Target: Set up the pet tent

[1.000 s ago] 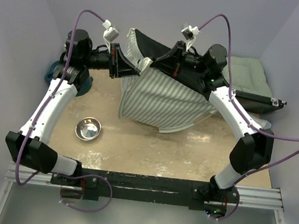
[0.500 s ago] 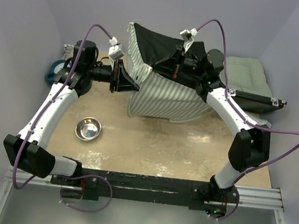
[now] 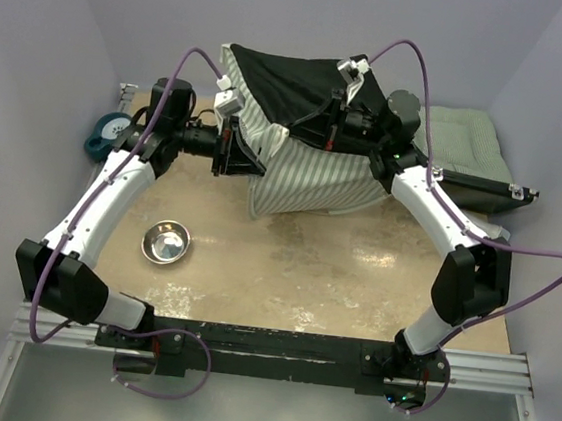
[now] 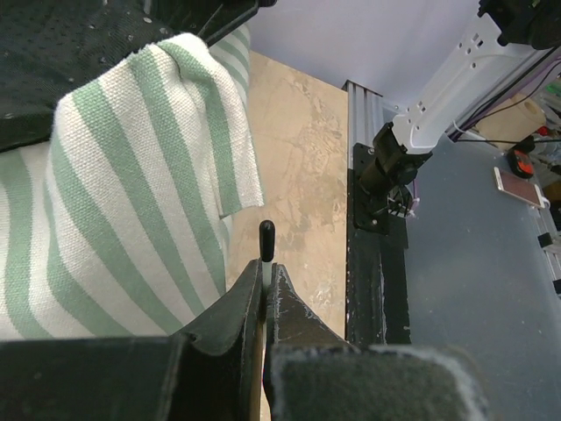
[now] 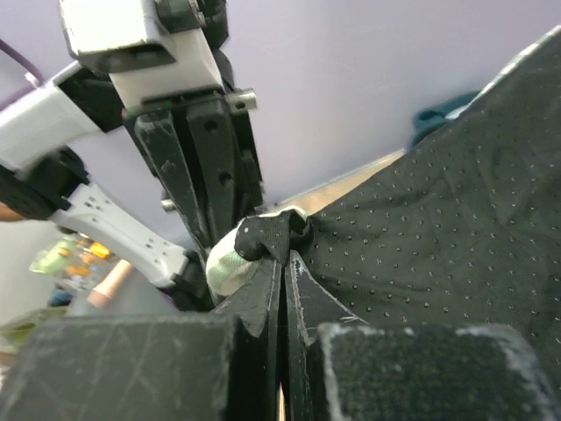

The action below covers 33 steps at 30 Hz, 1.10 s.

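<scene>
The pet tent [image 3: 315,169] hangs in the air at the back of the table, its black dotted panel [image 3: 285,78] turned up and its green-and-white striped cloth [image 4: 131,202] drooping below. My left gripper [image 3: 249,159] is at the tent's left edge. In the left wrist view this gripper [image 4: 266,270] is shut on a thin white pole with a black tip [image 4: 266,239]. My right gripper [image 3: 297,128] reaches in from the right. It [image 5: 285,260] is shut on a bunched corner of the black dotted fabric [image 5: 273,235], close to the left gripper's fingers [image 5: 210,167].
A steel bowl [image 3: 166,243] sits on the tan tabletop at front left. A green quilted cushion [image 3: 466,140] lies at the back right, on a dark flat piece [image 3: 484,192]. A teal object [image 3: 102,135] is by the left wall. The black base rail [image 3: 267,342] runs along the near edge.
Both grippers have carried the tent a little lower. The black panel has spread wider and faces up more. The left arm has moved down and slightly toward the front.
</scene>
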Each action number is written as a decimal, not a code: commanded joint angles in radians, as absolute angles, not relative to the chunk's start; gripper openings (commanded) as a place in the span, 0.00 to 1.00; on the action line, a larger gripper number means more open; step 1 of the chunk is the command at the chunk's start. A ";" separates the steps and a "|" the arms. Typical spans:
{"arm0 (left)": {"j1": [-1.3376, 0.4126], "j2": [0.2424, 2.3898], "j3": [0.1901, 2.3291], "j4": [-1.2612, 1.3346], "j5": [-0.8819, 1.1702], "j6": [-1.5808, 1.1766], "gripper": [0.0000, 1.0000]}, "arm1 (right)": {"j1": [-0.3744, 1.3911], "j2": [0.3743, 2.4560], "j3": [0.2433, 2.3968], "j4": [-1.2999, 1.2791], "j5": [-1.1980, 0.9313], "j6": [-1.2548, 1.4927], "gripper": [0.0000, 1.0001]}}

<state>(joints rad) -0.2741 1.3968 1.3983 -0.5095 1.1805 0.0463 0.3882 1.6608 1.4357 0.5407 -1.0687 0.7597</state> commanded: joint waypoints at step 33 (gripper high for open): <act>-0.181 1.523 1.554 -0.807 1.204 0.152 0.00 | 0.425 1.729 1.784 -0.143 -1.057 -0.561 0.95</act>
<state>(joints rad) -0.1967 1.4948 1.5440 -0.6655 1.2205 0.0986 0.3885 1.7123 1.7012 -0.1944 -1.0008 -0.5400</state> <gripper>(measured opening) 0.037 0.942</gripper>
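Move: The right gripper still pinches the tent corner at its hand point; this corner lies about 7 cm ahead of the left hand, 4 cm to its right and 6 cm higher. The black panel's middle is roughly 10 cm straight ahead of the right hand and some 5 cm lower. The pole tip, held in the shut left fingers, is about 7 cm back, 3 cm to the left and 6 cm below the right hand. Open the right gripper nearly full and let go of the tent corner, drawing off to the right at first, then bringing it partly back left, while it travels about 5 cm forward and sinks 3 to 4 cm over the tent cloth. As it goes, dip its fingertips and roll the hand's top some 45 degrees back towards the base. Ease the left gripper slightly forward and left, fingers kept shut on the pole. ##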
